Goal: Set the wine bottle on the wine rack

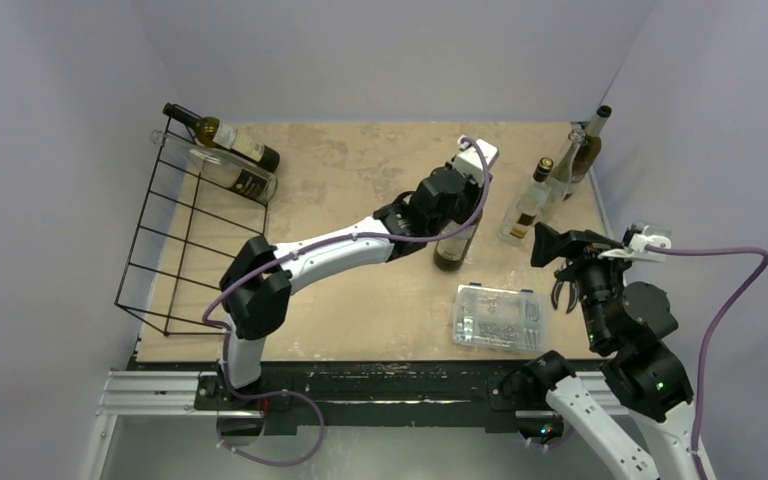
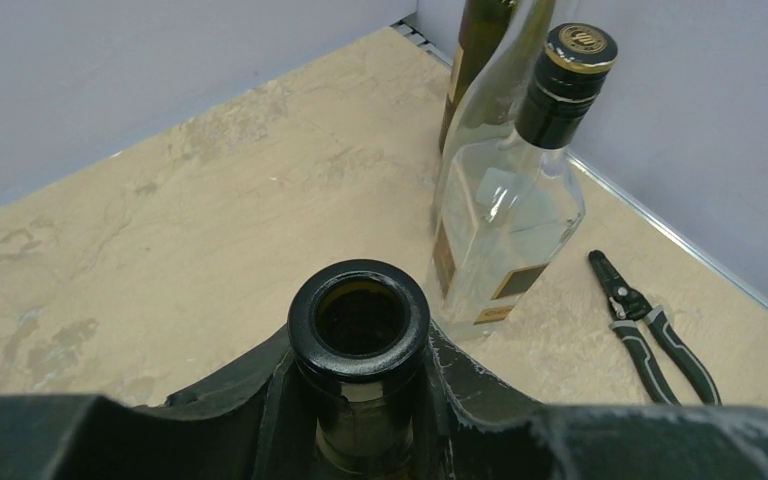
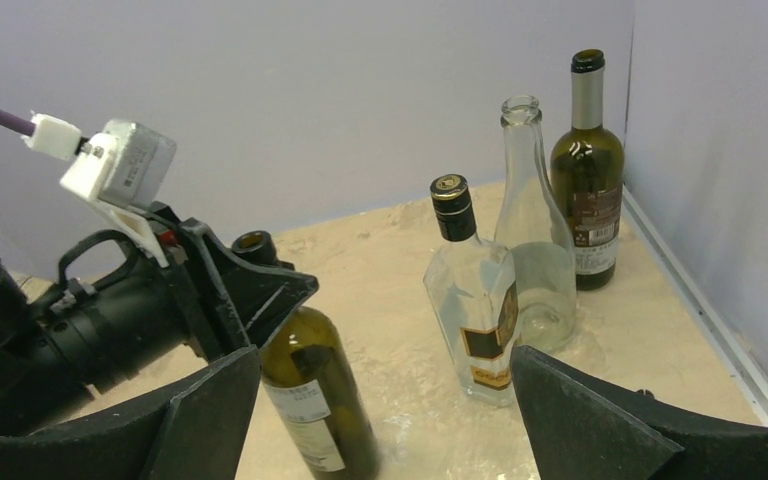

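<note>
A dark green wine bottle with a white label stands about upright at mid-table, open-mouthed in the left wrist view and slightly tilted in the right wrist view. My left gripper is shut on its neck just under the lip. The black wire wine rack stands at the far left, with a dark bottle and a clear bottle lying on its far end. My right gripper is open and empty, right of the held bottle.
Three bottles stand at the back right: a clear square one, a tall clear one and a dark green one. Black pliers lie near the right wall. A clear plastic box sits at the near edge.
</note>
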`<state>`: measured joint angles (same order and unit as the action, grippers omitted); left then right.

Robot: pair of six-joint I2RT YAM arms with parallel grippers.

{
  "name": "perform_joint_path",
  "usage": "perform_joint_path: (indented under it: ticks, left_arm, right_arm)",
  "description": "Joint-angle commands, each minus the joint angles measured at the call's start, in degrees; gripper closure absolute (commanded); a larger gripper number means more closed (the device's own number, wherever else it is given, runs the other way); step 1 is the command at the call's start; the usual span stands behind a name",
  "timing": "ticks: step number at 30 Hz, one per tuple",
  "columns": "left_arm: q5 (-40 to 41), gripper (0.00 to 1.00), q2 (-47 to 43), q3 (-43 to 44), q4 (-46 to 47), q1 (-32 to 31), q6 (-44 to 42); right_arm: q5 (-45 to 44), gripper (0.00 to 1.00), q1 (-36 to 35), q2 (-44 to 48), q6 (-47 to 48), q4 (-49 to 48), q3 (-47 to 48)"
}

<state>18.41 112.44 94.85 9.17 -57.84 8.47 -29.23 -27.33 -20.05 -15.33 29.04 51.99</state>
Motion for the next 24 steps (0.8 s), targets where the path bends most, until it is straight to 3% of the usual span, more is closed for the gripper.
perform_joint_path:
  ticks: [1, 8, 13, 24]
  left_arm:
    - [-0.22, 1.0, -10.65, -0.62, 2.52, 1.7, 1.79]
    - [-3.42, 1.0, -20.57, -7.18, -2.88, 6.52, 9.01]
    - [-3.3, 1.0, -28.31, -10.43, -11.77, 11.38, 13.97]
    - [-5.15, 1.0, -44.74, -18.53, -25.26, 27.4, 23.67]
  right_arm:
    - [0.48, 0.01, -0.2, -1.45, 0.74, -1.61, -0.05]
    - [0.79, 0.01, -0.24, -3.21, 0.59, -1.93, -0.05]
    - [1.65, 0.01, -0.26, -5.28, -0.6, -2.22, 0.31]
    - [5.07, 0.01, -0.26, -12.9, -5.55, -6.24, -3.41]
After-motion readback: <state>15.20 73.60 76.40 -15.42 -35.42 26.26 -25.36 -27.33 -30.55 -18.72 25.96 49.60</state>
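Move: The left gripper already holds the wine bottle by its neck. The free rack slot next to the clear bottle lies about 56 cm to its left, 4 cm ahead and 13 below. On the rack, the clear bottle is some 53 cm left and 9 ahead, the dark bottle about 52 left and 17 ahead. The black-capped bottle stands 12 cm right, 3 ahead. From the right gripper the slot is about 71 cm left, 16 ahead, 22 below. Keep the left gripper shut on the bottle's neck and sweep it left towards the rack, about 27 cm and gathering speed, while raising it some 8 cm, mostly early on. Turn the wrist about 20 degrees counter-clockwise on the way, its fingers tipping down a little and its left side sinking. Let the open, empty right gripper ease a few centimetres forward, down and left. ##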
